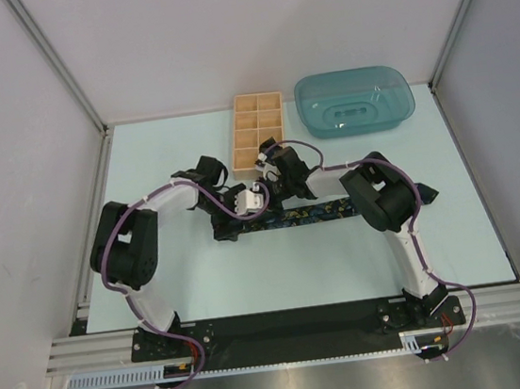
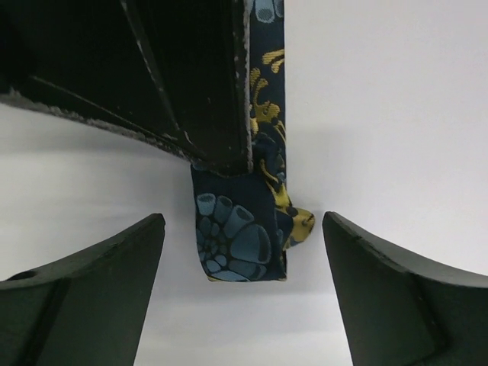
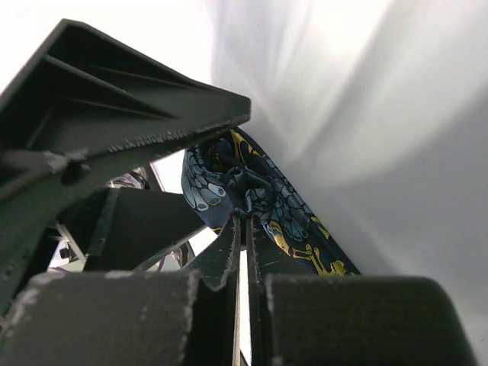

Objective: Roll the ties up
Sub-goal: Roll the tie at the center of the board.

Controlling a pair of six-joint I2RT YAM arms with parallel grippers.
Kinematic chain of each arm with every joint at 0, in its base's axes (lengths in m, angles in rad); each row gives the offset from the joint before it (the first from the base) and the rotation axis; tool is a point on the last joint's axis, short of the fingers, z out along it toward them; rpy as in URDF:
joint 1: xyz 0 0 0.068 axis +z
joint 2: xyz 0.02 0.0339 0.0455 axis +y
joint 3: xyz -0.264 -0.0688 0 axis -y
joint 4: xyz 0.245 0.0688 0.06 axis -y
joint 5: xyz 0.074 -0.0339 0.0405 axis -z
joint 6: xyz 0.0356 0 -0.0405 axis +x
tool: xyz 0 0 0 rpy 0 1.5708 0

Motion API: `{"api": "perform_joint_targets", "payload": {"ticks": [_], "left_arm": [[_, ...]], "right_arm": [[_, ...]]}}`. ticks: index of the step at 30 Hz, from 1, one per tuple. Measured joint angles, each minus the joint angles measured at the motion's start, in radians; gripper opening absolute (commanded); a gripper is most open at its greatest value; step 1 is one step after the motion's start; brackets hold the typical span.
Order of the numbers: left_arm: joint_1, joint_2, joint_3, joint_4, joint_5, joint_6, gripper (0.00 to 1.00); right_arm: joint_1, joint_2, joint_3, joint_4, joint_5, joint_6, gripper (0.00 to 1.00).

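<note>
A dark navy tie (image 1: 324, 210) with a blue and yellow pattern lies stretched across the middle of the table. Its left end is folded over into a short flap (image 2: 240, 244). My right gripper (image 3: 245, 217) is shut, pinching the bunched fabric of the tie (image 3: 259, 191) at that folded end, reaching down from above (image 1: 275, 202). My left gripper (image 2: 242, 221) stands wide open at the tie's left end (image 1: 235, 224). The folded flap sits between its fingers (image 2: 114, 282) without touching either one.
A compartmented wooden box (image 1: 256, 124) stands just behind the grippers. A teal plastic tray (image 1: 355, 102) sits at the back right. Grey walls and metal posts enclose the table on three sides.
</note>
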Motion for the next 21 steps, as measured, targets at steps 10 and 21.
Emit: {"api": "perform_joint_targets", "payload": {"ticks": [10, 21], "left_arm": [[-0.015, 0.008, -0.005, 0.042, -0.029, 0.002, 0.5], [-0.009, 0.018, 0.023, -0.003, -0.006, -0.002, 0.33]], "right_arm": [[0.0, 0.0, 0.0, 0.002, 0.003, 0.0, 0.0], [-0.001, 0.0, 0.0, 0.003, 0.003, -0.001, 0.0]]}}
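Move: The tie's rolled-up end sits between the left hand's wide-open fingers, about 1 cm to the right of that hand's point and 1 cm below it. The flat length of tie runs off to the right, its middle some 25 cm away and level fore-and-aft; the divided tray is about 20 cm ahead and 8 cm right. From the right hand, the rolled end is roughly 3 cm left, 1 cm back and 1 cm below. The left fingers close from nearly wide open to about a quarter open, coming in from the front and back sides of the rolled end until they pinch it, while the hand barely shifts, about half a centimetre forward and to the right, with a dip just as small that it makes up again. The right hand stays put just to the right of the left fingertips, its shut fingertips still on the tie beside the roll, without turning. ##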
